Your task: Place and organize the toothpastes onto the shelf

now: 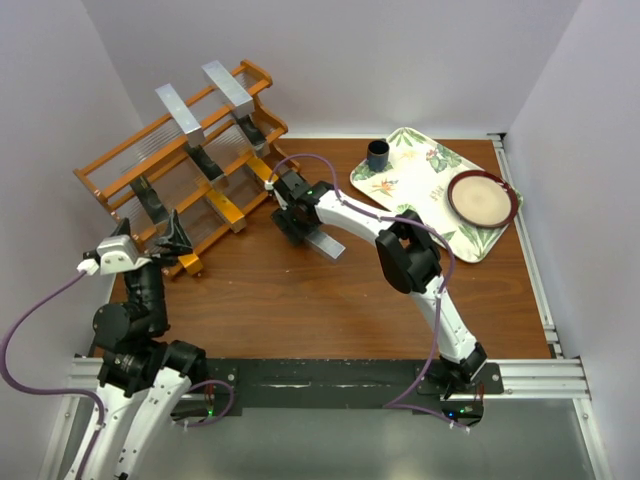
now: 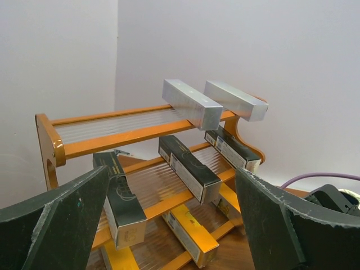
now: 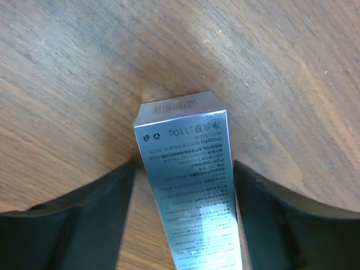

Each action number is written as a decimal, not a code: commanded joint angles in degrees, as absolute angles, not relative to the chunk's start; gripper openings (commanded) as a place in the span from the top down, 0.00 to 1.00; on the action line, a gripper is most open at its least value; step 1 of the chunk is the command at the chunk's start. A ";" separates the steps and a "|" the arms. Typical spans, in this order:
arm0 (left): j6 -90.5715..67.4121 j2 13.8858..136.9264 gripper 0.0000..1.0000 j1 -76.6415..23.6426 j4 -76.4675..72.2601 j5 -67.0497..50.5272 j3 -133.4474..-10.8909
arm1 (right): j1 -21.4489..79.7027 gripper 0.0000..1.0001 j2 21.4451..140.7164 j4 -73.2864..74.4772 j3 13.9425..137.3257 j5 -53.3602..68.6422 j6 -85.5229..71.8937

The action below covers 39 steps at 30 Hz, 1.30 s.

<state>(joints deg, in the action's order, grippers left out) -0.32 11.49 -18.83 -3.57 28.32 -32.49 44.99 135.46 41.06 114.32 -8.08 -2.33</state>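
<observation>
The orange-brown shelf (image 1: 128, 163) stands at the back left of the table. Two silver toothpastes (image 1: 181, 113) lie on its top tier, black ones (image 2: 188, 167) on the middle tier and orange-gold ones (image 2: 191, 233) on the lowest. One more silver toothpaste (image 3: 181, 134) lies flat on the wood in front of the shelf. My right gripper (image 3: 184, 166) is down over this carton with a finger on each side, open, and a strip of wood shows between the left finger and the carton. My left gripper (image 2: 171, 171) is open and empty, facing the shelf's front.
A floral-patterned white tray (image 1: 405, 180) sits at the back right, with a small dark cup (image 1: 378, 155) and a brown plate (image 1: 482, 198) on it. White walls close in on the left, back and right. The shelf's near corner is close to my left gripper.
</observation>
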 commanded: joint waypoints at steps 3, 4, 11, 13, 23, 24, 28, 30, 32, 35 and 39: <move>0.44 14.32 0.02 -18.81 -6.15 25.67 -31.99 | 45.09 0.50 132.46 41.04 111.98 -10.81 -3.94; 0.44 14.94 0.02 -18.81 -5.98 25.06 -32.25 | 45.09 0.53 131.32 41.04 111.10 -10.98 -4.48; -1.84 22.67 0.01 -18.72 -1.67 12.95 -34.89 | 43.42 0.65 122.81 38.85 104.07 -9.76 -11.77; -2.37 25.22 0.01 -18.81 -0.80 10.03 -35.94 | 41.84 0.69 119.90 36.40 99.87 -8.01 -14.93; -12.64 38.31 0.02 -19.16 2.03 -8.87 -39.11 | 31.56 0.73 96.43 18.12 75.25 -0.09 -33.02; -13.96 39.02 0.03 -19.94 0.89 -9.92 -38.85 | 31.20 0.73 94.59 15.67 73.67 -0.09 -34.09; -19.24 44.11 0.04 -27.31 -3.77 -9.25 -38.76 | 29.71 0.75 87.73 12.92 67.60 -0.09 -37.96; -19.69 47.01 0.03 -34.41 -5.79 -5.82 -38.76 | 29.01 0.76 85.79 11.44 64.88 -0.09 -40.77; -20.56 49.55 0.02 -38.48 -7.72 -0.63 -38.85 | 28.13 0.76 82.64 10.03 62.76 1.04 -44.19; -23.37 52.37 0.01 -43.93 -11.58 4.38 -38.24 | 27.34 0.77 78.16 6.86 58.28 1.85 -48.67; -25.14 55.98 0.00 -51.74 -15.64 11.58 -37.70 | 26.81 0.77 74.19 3.88 54.32 2.37 -53.25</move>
<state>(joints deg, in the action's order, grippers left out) -21.61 53.78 -46.19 -6.87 2.42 -37.28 27.51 79.40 11.81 56.53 1.02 -45.12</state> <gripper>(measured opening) 0.993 0.494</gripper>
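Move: Between the right hand's open fingers lies the last silver toothpaste box, its middle some 4 cm to the right and 2 cm back of the hand, about 1 cm lower. The shelf's rightmost yellow toothpaste box is roughly 11 cm ahead of the right hand and 8 cm left; the mug about 17 cm ahead and 17 cm right. From the raised left hand the silver box lies roughly 17 cm ahead, 31 cm right and 34 cm below. Closing on the silver box nearer its far-left end, the right hand pinches it, then lifts it about 14 cm while carrying it as far right and some 5 cm back, turning clockwise and swinging its fingers from pointing down towards the left. The left hand, still wide open, sweeps some 28 cm right towards that box, sinking 13 cm, first forward then partly back, turning clockwise and tipping down. ##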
